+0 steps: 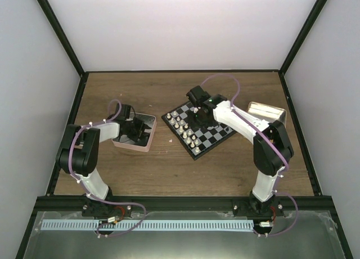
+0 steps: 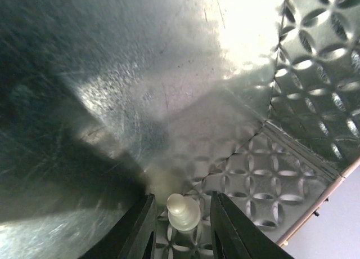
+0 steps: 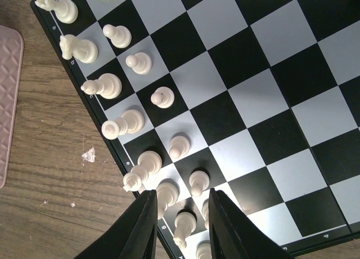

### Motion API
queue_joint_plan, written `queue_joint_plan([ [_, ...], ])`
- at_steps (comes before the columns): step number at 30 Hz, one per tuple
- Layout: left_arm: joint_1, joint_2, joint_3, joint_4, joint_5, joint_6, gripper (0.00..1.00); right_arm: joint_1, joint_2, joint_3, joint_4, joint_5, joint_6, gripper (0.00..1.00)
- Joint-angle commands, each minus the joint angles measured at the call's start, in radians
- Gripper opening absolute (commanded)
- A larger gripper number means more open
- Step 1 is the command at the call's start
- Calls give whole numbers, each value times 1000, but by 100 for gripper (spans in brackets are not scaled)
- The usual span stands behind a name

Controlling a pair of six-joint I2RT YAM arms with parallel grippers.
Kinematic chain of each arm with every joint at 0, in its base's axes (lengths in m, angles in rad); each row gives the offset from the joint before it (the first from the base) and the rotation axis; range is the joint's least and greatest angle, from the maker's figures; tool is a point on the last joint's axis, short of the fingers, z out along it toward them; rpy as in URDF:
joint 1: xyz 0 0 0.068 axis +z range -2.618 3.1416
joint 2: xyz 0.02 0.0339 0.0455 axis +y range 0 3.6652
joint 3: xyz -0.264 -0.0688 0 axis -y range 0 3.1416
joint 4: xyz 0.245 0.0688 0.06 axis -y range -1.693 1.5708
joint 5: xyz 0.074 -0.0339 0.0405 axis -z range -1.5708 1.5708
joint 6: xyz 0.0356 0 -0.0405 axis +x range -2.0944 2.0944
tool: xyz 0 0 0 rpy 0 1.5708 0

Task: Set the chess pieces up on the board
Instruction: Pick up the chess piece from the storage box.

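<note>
My left gripper [image 1: 136, 129] reaches down into the pink tray [image 1: 147, 145]. In the left wrist view, a cream-white pawn [image 2: 183, 214] lies at the tray's silvery embossed side wall, between the fingers of my left gripper [image 2: 183, 196]. The jaws are open, with a gap on each side of the pawn. The board [image 1: 217, 134] lies at an angle right of centre, with two rows of white pieces [image 1: 183, 126] along its left side. My right gripper [image 1: 197, 114] hovers open over that side. Seen from its wrist, my right gripper [image 3: 181, 192] has standing white pieces [image 3: 185, 228] below its jaws.
A tan box with a silvery inside [image 1: 267, 111] stands just right of the board. The pink tray's edge [image 3: 7, 101] shows left of the board [image 3: 270, 73] across bare wood. Black frame rails and white walls enclose the table.
</note>
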Motion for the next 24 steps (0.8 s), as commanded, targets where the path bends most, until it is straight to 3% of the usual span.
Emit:
queue_joint_plan([
  [1, -4, 51, -31, -31, 22, -68, 29, -7, -7, 38, 17, 27, 1, 26],
  [15, -5, 74, -47, -39, -25, -134, 24, -7, -22, 33, 36, 60, -4, 25],
  [24, -4, 65, 17, -150, -106, -36, 6, -7, -41, 13, 53, 76, -5, 24],
])
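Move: The left hand is already down in the storage box, its parted fingers just short of a lone white chess piece: about 1 cm to the right of the hand point and 1 cm lower, neither ahead nor back. The box's right wall is some 4 cm to the hand's right, level with it, and its far wall about 7 cm straight ahead. From the right hand, over the board, that piece lies roughly 20 cm left, 5 cm back and 10 cm below. The left hand eases less than 1 cm to the right and about half a centimetre down onto the white piece standing near the right wall, its left side dipping some 5 degrees. Staying almost in place, the left fingers close from about a third open to nearly shut, with most of the closing at the end, and pinch the piece between their pads as the hand edges very slightly forward and back left. ##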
